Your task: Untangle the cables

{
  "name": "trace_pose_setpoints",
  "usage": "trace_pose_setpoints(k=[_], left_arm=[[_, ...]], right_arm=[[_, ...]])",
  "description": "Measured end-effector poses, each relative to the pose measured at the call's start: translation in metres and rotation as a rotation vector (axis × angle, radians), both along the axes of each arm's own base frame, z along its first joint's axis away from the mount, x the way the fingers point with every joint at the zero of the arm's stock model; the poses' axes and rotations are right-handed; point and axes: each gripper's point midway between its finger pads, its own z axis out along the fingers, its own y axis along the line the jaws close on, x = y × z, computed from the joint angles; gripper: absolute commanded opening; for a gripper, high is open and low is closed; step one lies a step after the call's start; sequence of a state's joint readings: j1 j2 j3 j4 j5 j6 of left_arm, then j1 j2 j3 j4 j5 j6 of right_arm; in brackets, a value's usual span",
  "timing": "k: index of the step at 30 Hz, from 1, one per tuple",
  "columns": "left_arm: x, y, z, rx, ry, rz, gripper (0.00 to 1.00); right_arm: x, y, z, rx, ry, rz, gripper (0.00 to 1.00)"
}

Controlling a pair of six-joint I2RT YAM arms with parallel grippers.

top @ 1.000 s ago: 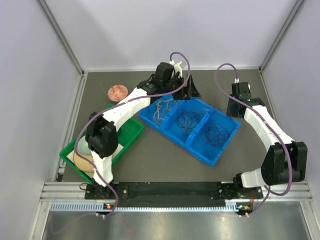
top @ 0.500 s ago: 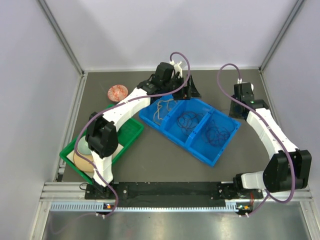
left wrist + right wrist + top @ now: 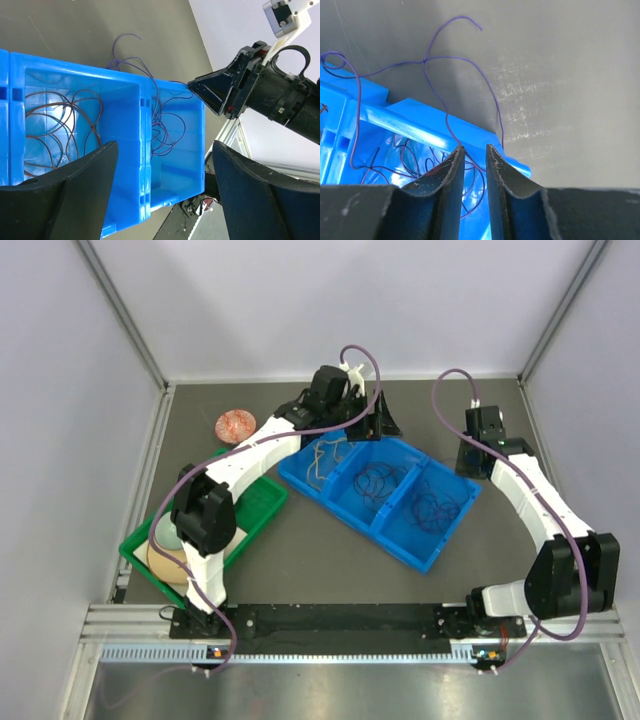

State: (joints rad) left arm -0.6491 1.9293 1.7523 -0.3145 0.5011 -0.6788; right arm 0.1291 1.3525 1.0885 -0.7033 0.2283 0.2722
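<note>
The cables lie in a blue three-part bin (image 3: 352,523): cream ones (image 3: 322,462) at the left, dark ones in the middle (image 3: 378,480) and at the right (image 3: 440,505). The left wrist view shows brown cables (image 3: 65,120) and purple cables (image 3: 165,130) in neighbouring compartments. A purple cable (image 3: 424,60) spills over the bin's rim (image 3: 410,120) onto the table. My right gripper (image 3: 474,148) (image 3: 468,458) hangs over that corner, its jaws narrowly apart, and a purple strand crosses the gap. My left gripper (image 3: 165,145) (image 3: 383,423) stands wide open over the bin's far side, holding nothing.
A green tray (image 3: 262,502) with round objects sits at the left beside the left arm. A red mesh ball (image 3: 237,424) lies at the back left. Walls and metal posts close in the table on three sides.
The right wrist swung slightly to the right and came back, and its jaws narrowed a little. The left arm has not moved.
</note>
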Motion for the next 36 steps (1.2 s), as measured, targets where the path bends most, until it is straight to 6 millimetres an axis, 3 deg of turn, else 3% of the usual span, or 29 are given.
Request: trace_pose_setpoints(k=[7, 12, 21, 36], left_arm=[[-0.001, 0.001, -0.003, 0.005, 0.006, 0.001, 0.81], [-0.001, 0.001, -0.003, 0.005, 0.006, 0.001, 0.81], [-0.001, 0.001, -0.003, 0.005, 0.005, 0.001, 0.81], [-0.001, 0.001, -0.007, 0.010, 0.012, 0.001, 0.81]], right_arm=[[0.007, 0.003, -0.004, 0.007, -0.007, 0.006, 0.18], [0.008, 0.005, -0.009, 0.005, 0.007, 0.012, 0.01], [0.005, 0.003, -0.007, -0.011, 0.009, 0.006, 0.00], [-0.011, -0.006, 0.076, 0.022, -0.266, -0.059, 0.00]])
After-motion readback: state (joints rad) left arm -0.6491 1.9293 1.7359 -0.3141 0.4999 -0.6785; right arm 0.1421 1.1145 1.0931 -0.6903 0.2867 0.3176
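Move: The purple cable strand that the right hand will grip crosses the far rim of the blue box's right compartment, about 1 cm ahead of the hand and 1 cm below. The middle of that compartment, with the rest of the purple tangle, lies some 7 cm back, 6 cm left and 6 cm lower; the loose purple loop on the table lies roughly 8 cm ahead, 4 cm left and 10 cm below. From the left hand the strand is about 16 cm right, 4 cm back and 12 cm lower. Forward and down by only about 1 cm, the right hand eases onto the purple strand at the far rim of the box, and its slightly open fingers shut fully, pinching it. Then it rises, faster and faster, nearly 9 cm from its lowest point, drawing back a little while the fingertips tip up forward by about 15 degrees, keeping the strand pinched. ##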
